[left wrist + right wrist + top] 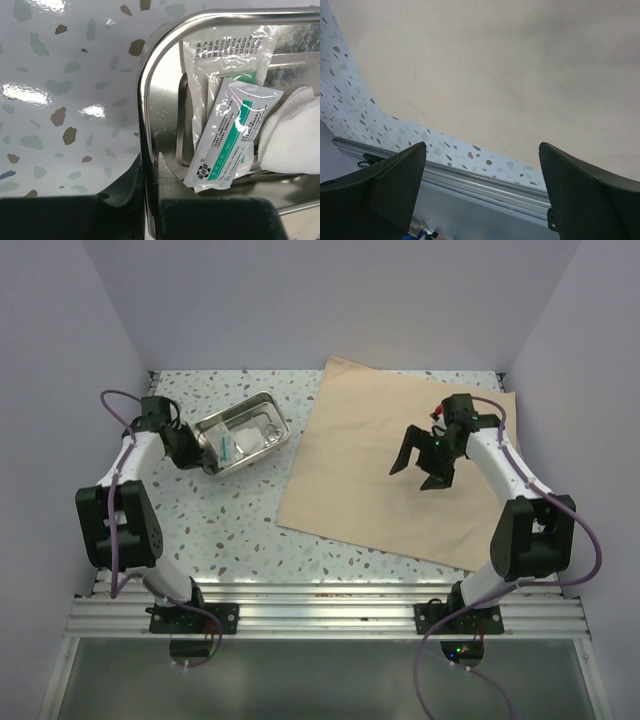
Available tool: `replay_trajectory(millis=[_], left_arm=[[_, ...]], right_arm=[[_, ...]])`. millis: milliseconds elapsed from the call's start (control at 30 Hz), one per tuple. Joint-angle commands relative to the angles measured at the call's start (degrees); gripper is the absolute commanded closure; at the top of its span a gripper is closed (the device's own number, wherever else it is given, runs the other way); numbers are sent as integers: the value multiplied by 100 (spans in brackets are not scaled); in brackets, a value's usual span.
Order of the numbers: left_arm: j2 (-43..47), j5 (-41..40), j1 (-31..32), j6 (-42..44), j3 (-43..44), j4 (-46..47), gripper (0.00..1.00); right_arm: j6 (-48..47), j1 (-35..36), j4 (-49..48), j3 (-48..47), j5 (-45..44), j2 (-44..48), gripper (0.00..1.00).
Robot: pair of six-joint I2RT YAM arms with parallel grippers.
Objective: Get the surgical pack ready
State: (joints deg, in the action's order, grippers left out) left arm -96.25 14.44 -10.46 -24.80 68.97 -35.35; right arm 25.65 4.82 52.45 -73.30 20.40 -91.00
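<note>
The tan wrap sheet (360, 455) lies flat on the right half of the table, and it fills the upper part of the right wrist view (510, 65). The shiny metal tray (232, 408) is held up left of it, above the speckled tabletop. My left gripper (205, 455) is shut on the tray's near-left rim (145, 75), one finger inside the wall and one outside (148, 160). Inside the tray lie sealed sachets (230, 135) and white gauze (292, 132). My right gripper (415, 472) hovers open above the sheet with nothing between its fingers (482, 150).
Purple walls close the table in on three sides. An aluminium rail (330, 605) runs along the near edge, also seen below the sheet's front edge in the right wrist view (470, 180). Speckled tabletop (220, 520) separates the tray from the rail.
</note>
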Motion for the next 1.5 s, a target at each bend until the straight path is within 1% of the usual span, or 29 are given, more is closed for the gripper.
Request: replay_trajectory(millis=[0,133,167,233,267,300,333,367,433,567,633,667,700,767,833,933,1100,1133,1200,1233,1300,1333,1367,1400,1467], left_arm=[[537,622,324,-332,99,134,100],[599,763,939,-1086,2,494,100],[572,728,1280,-1210,20,581,100],[397,710,1581,-1448,169,757,100],[309,675,1878,-1693,248,784,100],[221,579,2020,-1800,457,793,100],[46,500,2161,-1992,573,784,100],[-42,429,2440,-2098,678,784,100],[-305,279,2688,-2457,951,846,100],[-868,270,3373,-2933,1302,1109,100],[-1306,349,3594,-3057,1645,1118,100],[-1457,367,3804,-3066,1777,1057,100],[-1598,323,3910,-3075,2056,1022,100],[-2002,314,4182,-3075,2321,900,100],[-2335,332,4315,-3101,2647,820,100],[-2574,332,4543,-3189,2780,819,100],[-2759,428,4614,-3093,2666,934,100],[-2759,463,4623,-3084,2639,942,94],[-2768,551,4623,-3058,2534,1109,87],[-2785,560,4623,-3023,2525,1110,80],[-2820,639,4623,-2979,2525,1127,74],[-2821,639,4614,-2909,2525,1084,64],[-2812,639,4623,-2882,2525,1048,58],[-2742,605,4614,-2760,2516,1013,48],[-2593,560,4605,-2662,2455,978,44]], right_arm=[[-148,-7,257,-386,-263,-5,1],[141,-130,363,-571,-546,-102,1],[238,-209,328,-615,-529,-119,1],[493,-446,266,-729,-546,-251,1],[528,-464,240,-791,-529,-321,1],[564,-691,231,-931,-511,-391,1],[564,-745,248,-1019,-563,-505,1],[564,-807,292,-1107,-659,-550,1],[555,-990,266,-1257,-678,-620,1],[555,-1264,214,-1301,-617,-603,1],[547,-1352,187,-1222,-599,-568,1],[538,-1378,152,-1187,-590,-533,1],[529,-1405,135,-1100,-564,-515,1],[529,-1431,56,-994,-538,-454,1],[529,-1440,11,-845,-520,-401,1],[494,-1449,-6,-739,-511,-401,1],[441,-1484,-42,-703,-537,-436,1],[432,-1493,-15,-730,-520,-445,1],[423,-1510,-6,-817,-485,-497,1],[432,-1510,-6,-844,-467,-532,1],[450,-1510,2,-923,-415,-568,1],[450,-1510,20,-941,-414,-611,1],[450,-1510,29,-984,-440,-620,1],[441,-1519,46,-1002,-449,-638,1],[450,-1519,55,-1028,-476,-673,1]])
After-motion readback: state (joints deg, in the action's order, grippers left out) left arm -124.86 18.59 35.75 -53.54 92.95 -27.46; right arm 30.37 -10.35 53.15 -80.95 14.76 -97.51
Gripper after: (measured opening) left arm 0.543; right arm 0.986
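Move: The left hand grips the near left end rim of the raised tray, whose middle is about 9 cm right and 7 cm ahead. It is bound for the cloth's middle, roughly 47 cm right, about level fore and aft and 9 cm below. In the tray, the packets lie some 5 cm right and 4 ahead of the hand, the gauze 11 right and 6 ahead. From the empty right hand, the cloth's middle is about 6 cm left, 2 ahead and 13 below. Sweeping right some 37 cm, the left hand carries the tray off the speckled table towards the cloth's middle, first rising slightly, then sinking about 8 cm while turning clockwise; there its fingers open to about half around the rim. Meanwhile the open right hand clears the way, going right about 10 cm and a little forward, turning clockwise. ##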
